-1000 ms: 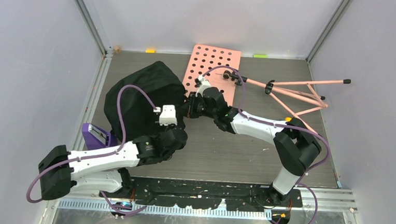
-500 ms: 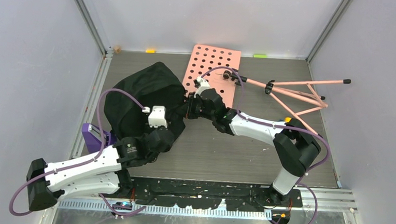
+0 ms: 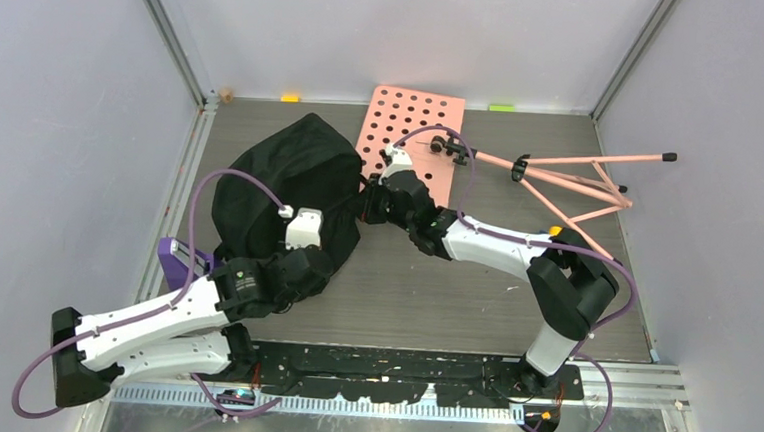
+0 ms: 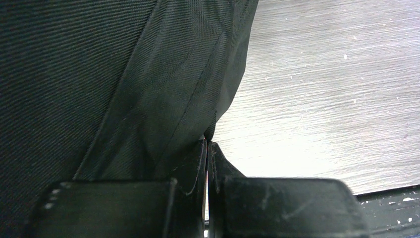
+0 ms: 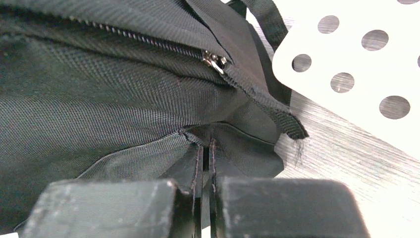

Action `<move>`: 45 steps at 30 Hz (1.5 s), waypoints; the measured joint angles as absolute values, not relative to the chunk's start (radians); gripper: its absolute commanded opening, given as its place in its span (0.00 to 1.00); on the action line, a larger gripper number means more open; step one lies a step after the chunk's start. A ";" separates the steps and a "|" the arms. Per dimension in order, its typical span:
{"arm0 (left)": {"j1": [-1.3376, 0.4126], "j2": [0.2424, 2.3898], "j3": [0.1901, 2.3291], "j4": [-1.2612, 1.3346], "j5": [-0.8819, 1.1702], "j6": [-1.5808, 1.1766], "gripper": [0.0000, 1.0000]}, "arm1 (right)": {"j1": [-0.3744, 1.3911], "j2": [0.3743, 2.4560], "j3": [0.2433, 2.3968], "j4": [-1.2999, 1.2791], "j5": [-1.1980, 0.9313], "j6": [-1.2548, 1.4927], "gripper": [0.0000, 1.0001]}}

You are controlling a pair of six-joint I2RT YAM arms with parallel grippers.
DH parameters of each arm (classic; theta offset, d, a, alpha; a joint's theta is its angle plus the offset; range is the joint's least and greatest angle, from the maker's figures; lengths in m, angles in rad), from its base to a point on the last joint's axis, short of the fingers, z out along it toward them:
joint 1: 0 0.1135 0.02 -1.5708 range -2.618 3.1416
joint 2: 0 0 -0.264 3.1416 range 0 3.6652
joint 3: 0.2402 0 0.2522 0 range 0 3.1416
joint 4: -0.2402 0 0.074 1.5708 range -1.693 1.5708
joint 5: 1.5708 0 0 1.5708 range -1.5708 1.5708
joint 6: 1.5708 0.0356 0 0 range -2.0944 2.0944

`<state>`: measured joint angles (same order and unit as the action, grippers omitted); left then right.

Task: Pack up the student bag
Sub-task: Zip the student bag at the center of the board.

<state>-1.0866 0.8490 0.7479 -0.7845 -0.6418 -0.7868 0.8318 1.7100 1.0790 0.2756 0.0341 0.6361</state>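
Observation:
The student bag (image 3: 280, 180), a big black fabric backpack, lies at the middle left of the table. My left gripper (image 3: 314, 268) is at its near right corner. In the left wrist view its jaws (image 4: 208, 146) are shut, pinching a taut fold of the bag's fabric (image 4: 163, 99) at the fingertips. My right gripper (image 3: 363, 210) is at the bag's right edge. The right wrist view shows it (image 5: 207, 144) shut on a flap of the bag (image 5: 99, 89), below a zipper pull (image 5: 213, 59). The bag's inside is hidden.
A pink perforated board (image 3: 413, 128) lies just behind the right gripper, joined to a folded pink stand (image 3: 571, 177) at the back right. A purple object (image 3: 180, 259) sits by the bag's near left side. Walls close in on three sides.
My left arm has drawn back and to the left, its elbow swinging toward the near left corner. The bag's near edge shifted slightly with it. The right arm has barely moved.

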 measured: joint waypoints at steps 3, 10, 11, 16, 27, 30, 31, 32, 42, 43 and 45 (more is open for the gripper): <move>-1.087 0.868 0.796 -0.852 -0.635 -0.805 0.00 | 0.832 1.710 1.089 0.259 0.059 0.627 0.00; -1.090 0.868 0.842 -0.986 -0.622 -0.854 0.00 | 0.832 1.712 1.106 0.238 0.088 0.606 0.00; -1.091 0.863 0.843 -0.999 -0.617 -0.857 0.00 | 0.832 1.714 1.109 0.236 0.091 0.603 0.01; -1.091 0.812 0.843 -1.043 -0.589 -0.855 0.00 | 0.832 1.720 1.124 0.222 0.099 0.596 0.01; -1.091 0.793 0.886 -1.153 -0.578 -0.851 0.00 | 0.832 1.728 1.139 0.208 0.105 0.595 0.00; -1.091 0.810 0.920 -1.193 -0.579 -0.858 0.00 | 0.832 1.728 1.141 0.209 0.107 0.595 0.01; -1.091 0.813 0.928 -1.203 -0.578 -0.860 0.00 | 0.832 1.728 1.141 0.208 0.108 0.595 0.01; -1.091 0.815 0.934 -1.212 -0.578 -0.862 0.00 | 0.832 1.729 1.141 0.209 0.107 0.595 0.01; -1.091 0.819 0.953 -1.274 -0.574 -0.906 0.00 | 0.834 1.729 1.141 0.210 0.108 0.595 0.00; -1.091 0.819 0.956 -1.281 -0.574 -0.911 0.00 | 0.835 1.729 1.141 0.211 0.108 0.595 0.00; -1.091 0.823 0.966 -1.296 -0.574 -0.919 0.00 | 0.836 1.729 1.141 0.212 0.108 0.596 0.00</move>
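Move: The left hand already pinches a dark pull tab at the near right side of the student bag, whose middle lies about 10 cm ahead, 4 cm left and some 5 cm lower. The purple bin stands roughly 24 cm left, 4 cm back and 8 cm below. The right hand already grips the bag's right side, with the bag's middle about 16 cm left, 2 cm back and 5 cm below; from this hand the pink pegboard lies 10 cm ahead, 7 cm right and 14 cm below. Keeping its pinch on the pull tab, the left hand draws it left and back along the bag's near side, about 5.5 cm left and 4.5 cm back, slowing as it goes and climbing a couple of centimetres, while the wrist tips the fingers some 10 degrees further down. The right hand keeps hold of the bag's right side as a counter-grip, easing about 1.5 cm forward early on and then staying almost still. ##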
